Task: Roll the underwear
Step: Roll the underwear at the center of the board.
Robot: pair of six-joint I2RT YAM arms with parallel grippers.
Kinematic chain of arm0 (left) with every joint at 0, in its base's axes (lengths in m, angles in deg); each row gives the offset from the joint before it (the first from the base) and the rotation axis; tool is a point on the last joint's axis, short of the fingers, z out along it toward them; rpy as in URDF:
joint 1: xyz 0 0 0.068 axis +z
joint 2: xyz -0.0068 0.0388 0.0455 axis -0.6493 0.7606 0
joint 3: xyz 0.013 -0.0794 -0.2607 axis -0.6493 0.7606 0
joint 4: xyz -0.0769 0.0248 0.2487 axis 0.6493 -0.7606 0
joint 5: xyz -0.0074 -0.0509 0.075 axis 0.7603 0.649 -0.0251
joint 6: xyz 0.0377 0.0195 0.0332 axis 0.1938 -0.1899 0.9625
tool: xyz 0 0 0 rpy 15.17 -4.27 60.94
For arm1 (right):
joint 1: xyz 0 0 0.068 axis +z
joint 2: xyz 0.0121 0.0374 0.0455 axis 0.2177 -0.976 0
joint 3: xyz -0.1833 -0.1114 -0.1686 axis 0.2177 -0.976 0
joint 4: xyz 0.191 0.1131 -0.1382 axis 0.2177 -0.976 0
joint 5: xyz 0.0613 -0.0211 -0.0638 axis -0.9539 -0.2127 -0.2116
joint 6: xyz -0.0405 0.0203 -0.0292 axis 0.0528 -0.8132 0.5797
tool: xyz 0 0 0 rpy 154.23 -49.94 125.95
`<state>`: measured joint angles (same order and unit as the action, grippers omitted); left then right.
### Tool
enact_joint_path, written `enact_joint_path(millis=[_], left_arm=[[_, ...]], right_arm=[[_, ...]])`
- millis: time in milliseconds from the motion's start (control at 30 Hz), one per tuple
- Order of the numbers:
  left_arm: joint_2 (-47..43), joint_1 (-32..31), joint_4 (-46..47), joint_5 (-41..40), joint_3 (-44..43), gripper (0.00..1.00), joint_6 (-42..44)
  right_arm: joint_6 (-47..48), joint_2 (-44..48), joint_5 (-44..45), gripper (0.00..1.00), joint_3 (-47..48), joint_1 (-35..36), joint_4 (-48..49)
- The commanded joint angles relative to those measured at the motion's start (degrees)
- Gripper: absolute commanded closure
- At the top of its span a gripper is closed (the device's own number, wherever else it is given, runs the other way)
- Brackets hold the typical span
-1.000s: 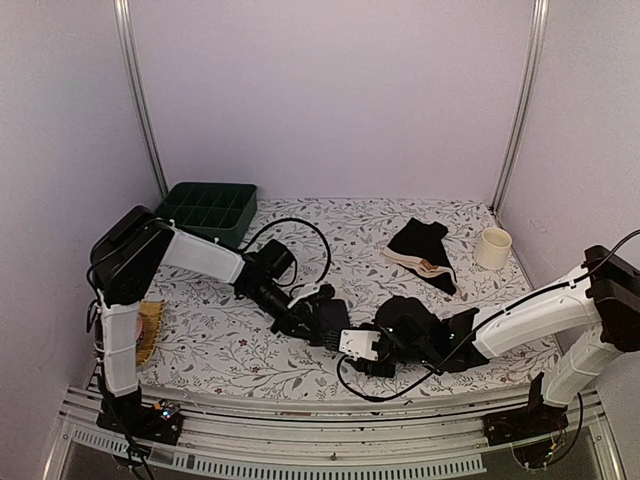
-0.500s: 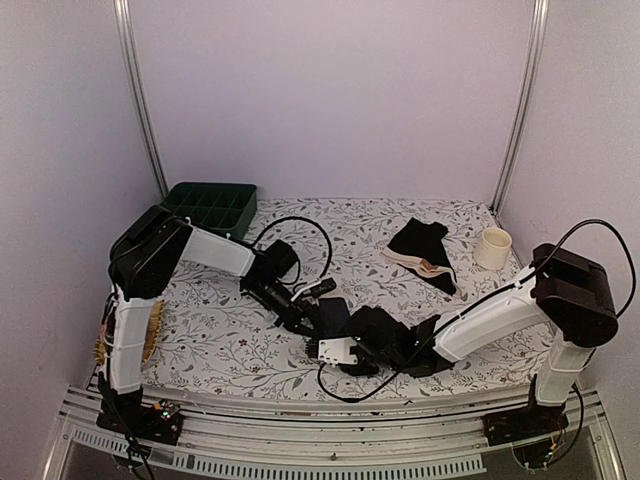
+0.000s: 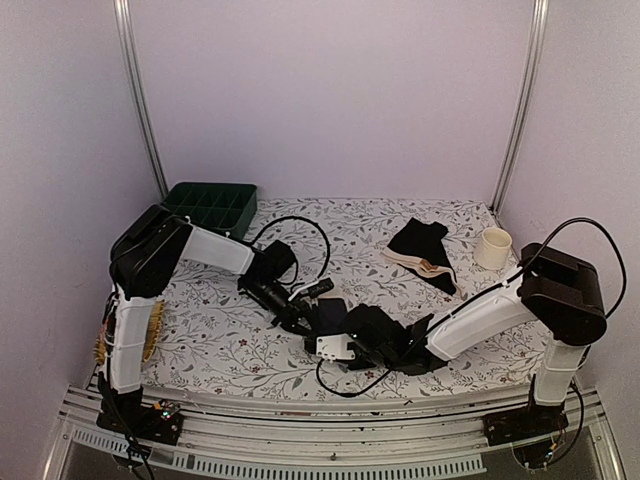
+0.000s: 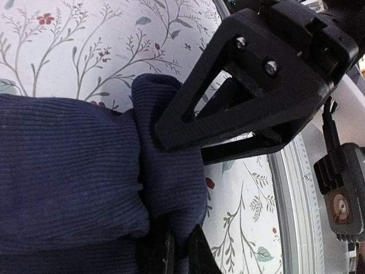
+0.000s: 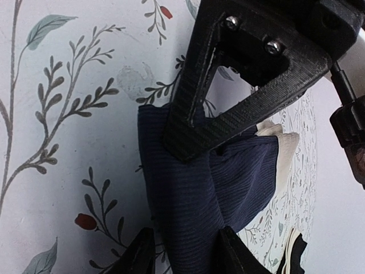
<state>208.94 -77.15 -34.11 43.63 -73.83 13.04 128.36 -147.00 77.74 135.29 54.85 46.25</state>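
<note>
A dark navy ribbed underwear (image 3: 385, 325) lies bunched on the floral table near the front middle, with both grippers meeting at its front end. My left gripper (image 3: 322, 312) comes in from the left. In the left wrist view it (image 4: 178, 242) is shut on a fold of the underwear (image 4: 68, 171), and the right gripper's black triangular finger (image 4: 256, 74) presses on the cloth beside it. My right gripper (image 3: 345, 345) reaches in from the right. In the right wrist view its jaws (image 5: 185, 251) are closing on a rolled strip of the underwear (image 5: 188, 188), which fills the gap between them.
More underwear, black with a cream-beige piece (image 3: 422, 250), lies at the back right beside a cream cup (image 3: 494, 247). A dark green compartment tray (image 3: 210, 208) stands at the back left. A yellowish object (image 3: 152, 325) lies at the table's left edge. The left arm's cable (image 3: 300, 232) loops over the table.
My right arm has swung left toward the left gripper, and its elbow has risen. The left arm shifted slightly and keeps its grip.
</note>
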Motion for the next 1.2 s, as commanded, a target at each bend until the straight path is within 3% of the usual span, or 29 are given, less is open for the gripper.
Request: enact_joint_path(millis=[0, 133, 233, 333, 467, 600, 867, 1167], left_arm=[[2.4, 1.1, -4.2, -3.5, -0.4, 1.00, 1.7], [1.9, 1.2, -4.2, -3.4, -0.4, 1.00, 2.1], [1.1, 1.2, -4.3, -3.6, -0.2, 0.99, 2.4], [-1.0, 1.4, -3.6, -3.6, 0.4, 0.85, 2.6], [-7.1, 1.5, 3.1, -6.7, 4.7, 0.56, 0.7], [-14.1, 1.7, 8.8, -9.4, 9.8, 0.42, -0.2], [-31.3, 2.8, 27.1, -15.1, 24.3, 0.36, 2.1], [-37.8, 1.5, 39.0, -15.3, 39.4, 0.40, 21.0]], right_arm=[[1.0, -3.4, 0.1, 0.72, 1.7, -0.4, -4.2], [-0.2, -3.9, -1.5, 0.85, 3.3, -0.4, -7.0], [-2.1, -3.6, -2.1, 0.87, 4.3, -0.4, -9.8], [-7.4, -3.7, -4.0, 0.88, 8.1, -0.4, -17.3], [-16.6, -3.9, -7.8, 0.89, 12.4, -0.3, -28.8], [-25.9, -2.5, -12.2, 0.89, 13.0, -0.1, -36.7], [-35.2, -4.3, -26.6, 0.88, 19.4, -0.3, -46.1], [-36.0, -11.8, -47.6, 0.88, 28.0, -8.8, -51.9]])
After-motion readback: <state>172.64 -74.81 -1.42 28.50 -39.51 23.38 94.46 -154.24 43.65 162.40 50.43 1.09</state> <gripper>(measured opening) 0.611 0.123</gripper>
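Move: The rolled edge of the underwear lies between the two hands: its middle is some 3 cm to the right of the left hand, whose fingers are still shut on the left end, and about 3 cm left of the right hand, already closing on the right end, level ahead and about 1 cm lower. From the right hand, the cream waistband is about 10 cm ahead and 2 cm left, and the black-and-cream garment some 20 cm ahead and 18 cm right. The roll's right end is pinched as the right fingers finish closing, and the right hand, sinking about a centimetre, drags it back towards the base some 6 cm, drifting left, while the wrist tips over about 50 degrees until the fingers point down. The left hand at first keeps its hold, then opens wide, lets go, rises about 9 cm and draws off left. ##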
